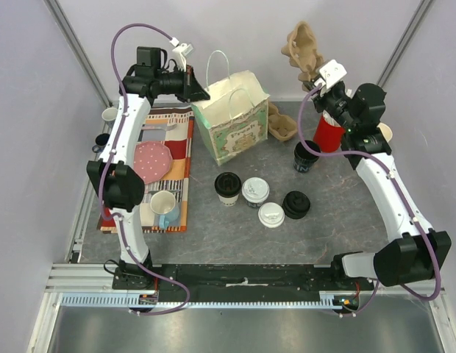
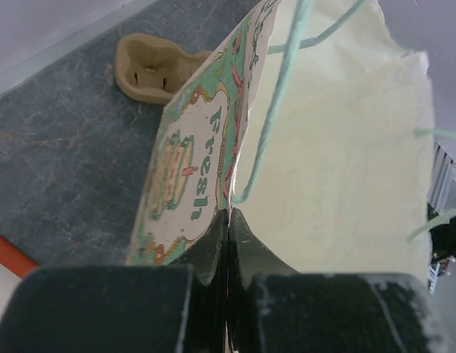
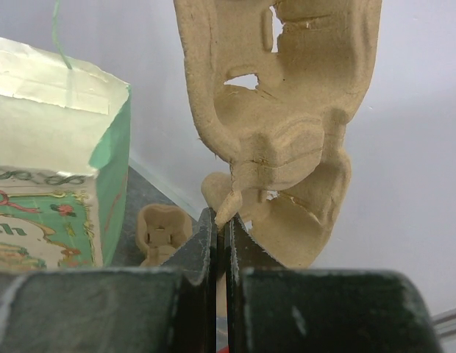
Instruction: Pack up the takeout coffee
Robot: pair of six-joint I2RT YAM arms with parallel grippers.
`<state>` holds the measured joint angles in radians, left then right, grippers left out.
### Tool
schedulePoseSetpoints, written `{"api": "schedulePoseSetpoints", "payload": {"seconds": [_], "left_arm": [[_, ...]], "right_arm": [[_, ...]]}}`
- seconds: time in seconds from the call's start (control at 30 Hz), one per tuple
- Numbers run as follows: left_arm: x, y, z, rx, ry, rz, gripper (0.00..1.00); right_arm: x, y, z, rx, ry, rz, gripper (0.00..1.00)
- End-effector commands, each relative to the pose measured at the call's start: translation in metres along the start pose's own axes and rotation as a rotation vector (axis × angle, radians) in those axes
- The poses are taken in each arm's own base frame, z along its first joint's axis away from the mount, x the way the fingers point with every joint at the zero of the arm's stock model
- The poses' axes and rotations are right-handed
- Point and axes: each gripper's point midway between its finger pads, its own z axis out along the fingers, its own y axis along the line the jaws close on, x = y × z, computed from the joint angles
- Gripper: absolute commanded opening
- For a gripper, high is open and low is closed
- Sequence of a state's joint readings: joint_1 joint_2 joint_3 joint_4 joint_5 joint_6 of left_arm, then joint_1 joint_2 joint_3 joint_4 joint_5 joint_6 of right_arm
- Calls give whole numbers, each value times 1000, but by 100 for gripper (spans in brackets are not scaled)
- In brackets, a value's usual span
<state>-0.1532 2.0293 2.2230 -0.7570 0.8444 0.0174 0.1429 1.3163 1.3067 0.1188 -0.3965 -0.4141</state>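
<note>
A white-lidded takeout coffee cup and a loose white sip lid (image 1: 255, 190) (image 1: 271, 214) stand on the grey table in front of the paper bag (image 1: 232, 123). My left gripper (image 1: 201, 93) (image 2: 228, 218) is shut on the bag's left top rim (image 2: 239, 140), and the bag's mouth gapes. My right gripper (image 1: 315, 79) (image 3: 222, 220) is shut on the lower tab of a brown pulp cup carrier (image 1: 304, 45) (image 3: 283, 110), which hangs in the air to the right of and behind the bag. The cup and loose lid do not appear in either wrist view.
A second pulp carrier (image 1: 280, 122) (image 2: 149, 68) (image 3: 160, 234) lies right of the bag. A black-lidded cup (image 1: 227, 185), a loose black lid (image 1: 296, 204), a lidless black cup (image 1: 307, 157) and a red cup (image 1: 329, 134) stand nearby. A patterned mat (image 1: 180, 151) holds a pink plate (image 1: 151, 161) and mug (image 1: 164, 206).
</note>
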Motion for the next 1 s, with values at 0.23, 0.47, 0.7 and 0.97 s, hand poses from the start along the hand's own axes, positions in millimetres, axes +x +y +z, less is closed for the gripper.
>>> {"api": "schedulePoseSetpoints", "payload": {"seconds": [0.23,0.47,0.7,0.97], "left_arm": [[46,13,21,70,103,-73,2],[53,25,27,68,140,-26,2],[39,36,27,17,118,48,20],[28,43,18,-51,99,108,56]], "right_arm": [[-13,15,38,-103,-40,-24,0],[-20,41,54,-237,-80,-103,0],[-23,86,91,-421,-83,-294,0],[0,134,123,-628,-125,-396,0]]}}
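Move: The paper bag, pinched by the left hand at its rim and still hanging just off the table, has its middle about 9 cm right, 2 cm back and 12 cm below that hand. From the right hand, holding a cup carrier, it is some 18 cm left, 3 cm forward, 22 cm down. Well below that hand, the spare carrier lies 11 cm forward and 4 cm left, the straw holder 3 cm forward and 11 cm right, the black cup 4 cm back and 4 cm right. The bag is lowered about 7 cm straight down to the table by the left hand, whose fingers then open to roughly half and let go of the rim, staying astride it. The held carrier meanwhile goes forward and down a little, then sweeps left, some 15 cm in all, to over the bag's mouth, the right wrist turning counter-clockwise and its left side dipping; the right fingers keep their pinch. ##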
